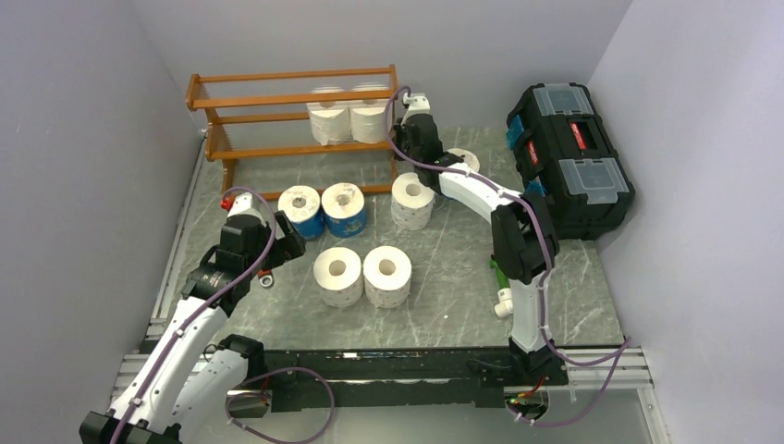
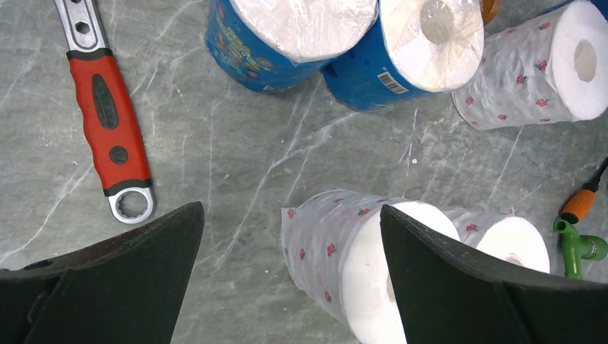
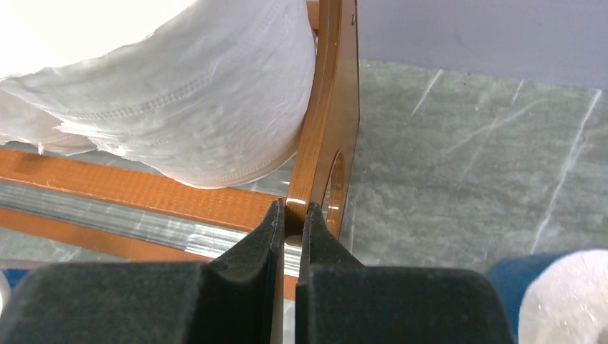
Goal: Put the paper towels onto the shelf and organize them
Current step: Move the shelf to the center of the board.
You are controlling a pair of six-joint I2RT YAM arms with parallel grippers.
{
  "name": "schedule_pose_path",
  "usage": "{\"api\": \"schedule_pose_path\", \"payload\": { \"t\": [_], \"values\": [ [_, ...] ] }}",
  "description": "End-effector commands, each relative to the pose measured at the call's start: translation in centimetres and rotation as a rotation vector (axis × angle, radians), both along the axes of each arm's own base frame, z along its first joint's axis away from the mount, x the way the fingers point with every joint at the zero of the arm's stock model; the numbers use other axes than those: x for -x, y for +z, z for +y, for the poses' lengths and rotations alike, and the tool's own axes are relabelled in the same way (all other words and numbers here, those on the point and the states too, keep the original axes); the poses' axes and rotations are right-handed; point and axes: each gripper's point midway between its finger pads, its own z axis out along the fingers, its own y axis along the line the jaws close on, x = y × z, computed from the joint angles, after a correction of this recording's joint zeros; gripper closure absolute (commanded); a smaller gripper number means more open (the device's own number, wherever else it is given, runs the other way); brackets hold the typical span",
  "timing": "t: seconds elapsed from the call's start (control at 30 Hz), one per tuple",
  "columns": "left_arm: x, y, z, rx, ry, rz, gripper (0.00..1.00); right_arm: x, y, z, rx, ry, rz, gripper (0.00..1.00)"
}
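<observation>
The shelf (image 1: 296,97) stands at the back of the table with two white paper towels (image 1: 330,120) on its middle tier. My right gripper (image 1: 404,120) is shut on the shelf's right side panel (image 3: 333,107), pinching its wooden edge between the fingertips (image 3: 292,208), just below a white roll (image 3: 201,86). Two blue-wrapped rolls (image 1: 300,211) and three white rolls (image 1: 387,275) stand on the table. My left gripper (image 2: 290,206) hangs open above the table, a flower-printed roll (image 2: 358,265) under its right finger. Another roll (image 1: 465,159) is partly hidden behind the right arm.
A red-handled wrench (image 2: 107,122) lies left of my left gripper. A black toolbox (image 1: 569,157) sits at the right wall. A green pipe fitting and an orange-handled tool (image 2: 581,236) lie by the right arm's base. Walls close in on three sides.
</observation>
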Motion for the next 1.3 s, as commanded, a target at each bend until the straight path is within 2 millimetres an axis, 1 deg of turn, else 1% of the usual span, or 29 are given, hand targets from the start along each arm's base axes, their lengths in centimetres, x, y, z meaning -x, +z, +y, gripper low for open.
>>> {"api": "schedule_pose_path", "payload": {
  "t": [0.0,0.17,0.3,0.37,0.43,0.5,0.6,0.7,0.77,0.83,0.87,1.0,1.13,1.27],
  "values": [
    [-0.3,0.9,-0.6,0.039,-0.012,-0.042,0.01,2.3,3.5,-0.7,-0.009,0.004,-0.007,1.0],
    [-0.2,1.1,-0.6,0.041,-0.019,-0.048,0.01,4.2,3.1,-1.2,0.001,0.011,0.03,1.0],
    [-0.2,1.2,-0.7,0.043,-0.026,-0.048,0.01,6.2,2.6,-1.7,0.012,0.02,0.05,1.0],
    [-0.2,1.2,-0.8,0.046,-0.029,-0.048,0.01,7.1,2.8,-1.7,0.013,0.03,0.051,1.0],
    [-0.2,1.2,-0.9,0.047,-0.03,-0.048,0.01,8.2,2.4,-2.0,0.032,0.041,0.074,1.0],
    [-0.1,1.2,-0.8,0.047,-0.03,-0.05,0.01,9.0,2.8,-2.3,0.047,0.048,0.073,1.0],
    [-0.1,1.3,-0.8,0.046,-0.027,-0.052,0.01,9.9,3.2,-2.9,0.069,0.049,0.076,1.0],
    [-0.2,1.4,-0.7,0.045,-0.025,-0.054,0.01,10.7,2.9,-3.6,0.091,0.048,0.09,1.0],
    [-0.2,1.4,-0.7,0.043,-0.025,-0.051,0.01,11.5,2.4,-4.2,0.102,0.043,0.107,1.0],
    [-0.2,1.4,-0.7,0.042,-0.024,-0.053,0.01,12.2,2.4,-4.6,0.099,0.04,0.11,1.0],
    [-0.2,1.4,-0.7,0.042,-0.023,-0.05,0.01,12.7,2.0,-4.9,0.102,0.035,0.12,1.0],
    [-0.3,1.4,-0.7,0.043,-0.022,-0.048,0.01,14.1,1.8,-6.3,0.115,0.005,0.139,1.0],
    [-0.3,1.3,-0.8,0.047,-0.023,-0.043,0.0,15.5,2.3,-7.4,0.117,-0.011,0.141,1.0],
    [-0.3,1.3,-0.8,0.048,-0.018,-0.043,0.01,16.9,2.4,-7.9,0.113,-0.007,0.151,1.0]
  ]
}}
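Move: The right hand still pinches the front edge of the shelf's right side panel; the board's centre lies about 15 cm back, almost straight sideways, and some 16 cm below. In the way stand a printed white roll roughly 11 cm back and 3 cm right, and two blue rolls about 12 cm back, some 12 and 22 cm left, all about 11 cm lower. From the left hand the board's centre is about 15 cm ahead and 23 cm right, 14 cm below. Keeping its pinch on the right side panel, the right hand drags the loaded shelf back towards the board's centre by about 15 cm and some 7 cm to the right, staying nearly level. The fingers tip down by about 10 degrees as the arm draws in, and the shelf's front pushes against the blue rolls and the printed white roll. ##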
